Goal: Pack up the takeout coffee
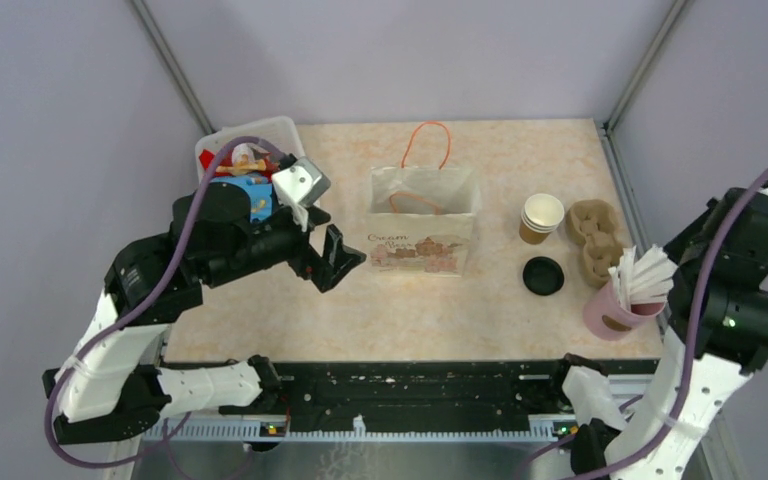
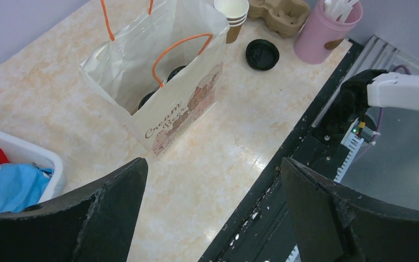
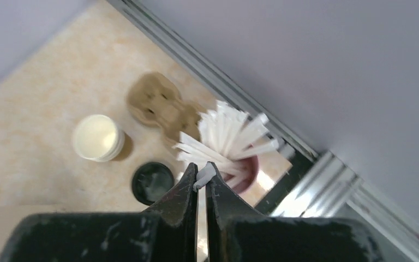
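A white paper bag (image 1: 422, 232) with orange handles stands open mid-table. In the left wrist view two round black lids (image 2: 175, 71) show inside the bag (image 2: 180, 103); the cups under them are hidden. To the bag's right stands a stack of brown paper cups (image 1: 541, 217) with a loose black lid (image 1: 543, 275) in front of it. My left gripper (image 1: 338, 258) hangs open just left of the bag, nothing between its fingers (image 2: 114, 202). My right gripper (image 3: 202, 176) is shut, pinching the end of a white stick (image 3: 205, 173) above the pink cup (image 3: 245, 173).
A brown pulp cup tray (image 1: 596, 238) lies at the right edge behind the pink cup of white sticks (image 1: 625, 300). A white bin (image 1: 250, 150) with coloured items sits at the back left behind my left arm. The black rail (image 1: 410, 385) runs along the near edge.
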`<state>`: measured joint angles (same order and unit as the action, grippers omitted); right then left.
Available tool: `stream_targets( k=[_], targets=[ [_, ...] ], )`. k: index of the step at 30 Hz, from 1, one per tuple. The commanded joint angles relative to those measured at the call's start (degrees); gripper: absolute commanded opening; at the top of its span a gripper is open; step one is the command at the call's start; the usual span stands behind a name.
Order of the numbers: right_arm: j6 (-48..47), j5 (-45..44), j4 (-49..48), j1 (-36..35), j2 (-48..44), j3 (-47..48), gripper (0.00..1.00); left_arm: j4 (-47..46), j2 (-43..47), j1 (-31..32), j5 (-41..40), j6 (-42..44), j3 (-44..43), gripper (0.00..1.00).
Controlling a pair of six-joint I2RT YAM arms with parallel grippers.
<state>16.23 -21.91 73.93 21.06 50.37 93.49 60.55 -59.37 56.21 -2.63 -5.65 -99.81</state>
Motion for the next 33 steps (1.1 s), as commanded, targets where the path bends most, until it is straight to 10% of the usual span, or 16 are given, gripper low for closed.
stream_targets(
  k=[1, 7, 13, 33],
  targets=[
    [-4.2, 17.8, -0.1, 0.4, 0.2, 11.5, 0.0, -0.7, 1.4, 0.2, 1.3, -3.0, -3.0, 0.98],
    [3.7, 60.9, -17.6, 0.4, 3.2, 11.8, 0.0, -2.6, 2.1, 0.2, 2.0, -7.8, -1.7, 0.98],
    [25.7, 78.1, -49.7, 0.1, 3.7, -0.5, 0.0, -4.2, 2.3, 0.2, -0.1, -11.4, 0.0, 0.98],
    [-2.4, 37.9, -31.5, -43.8, 23.2, 9.3, 0.0, -4.2, 3.1, 0.2, -7.6, -19.1, 1.3, 0.98]
  ],
)
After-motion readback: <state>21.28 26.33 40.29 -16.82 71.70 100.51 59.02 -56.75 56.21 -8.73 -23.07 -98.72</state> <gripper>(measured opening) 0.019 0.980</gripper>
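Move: The right hand already holds a paper-wrapped straw; the paper bag it is bound for stands about 20 cm ahead, 41 cm to the left, its middle some 26 cm lower. The straw cup is 4 cm ahead and 1 cm right, 30 cm below; the white cups lie 20 cm ahead and 17 cm left, the black lid 13 cm ahead and 15 cm left. From the left hand the bag is 20 cm ahead, 16 cm right, 31 cm below. Leftward and forward in one swift arc, the right hand carries the pinched straw from above the straw cup towards the open bag, some 30 cm left and 15 cm forward, first climbing about 13 cm and then sinking roughly 5. On the way the wrist swings counter-clockwise by about 80 degrees, turning the fingers from forward-right to forward-left; they stay shut on the straw. ##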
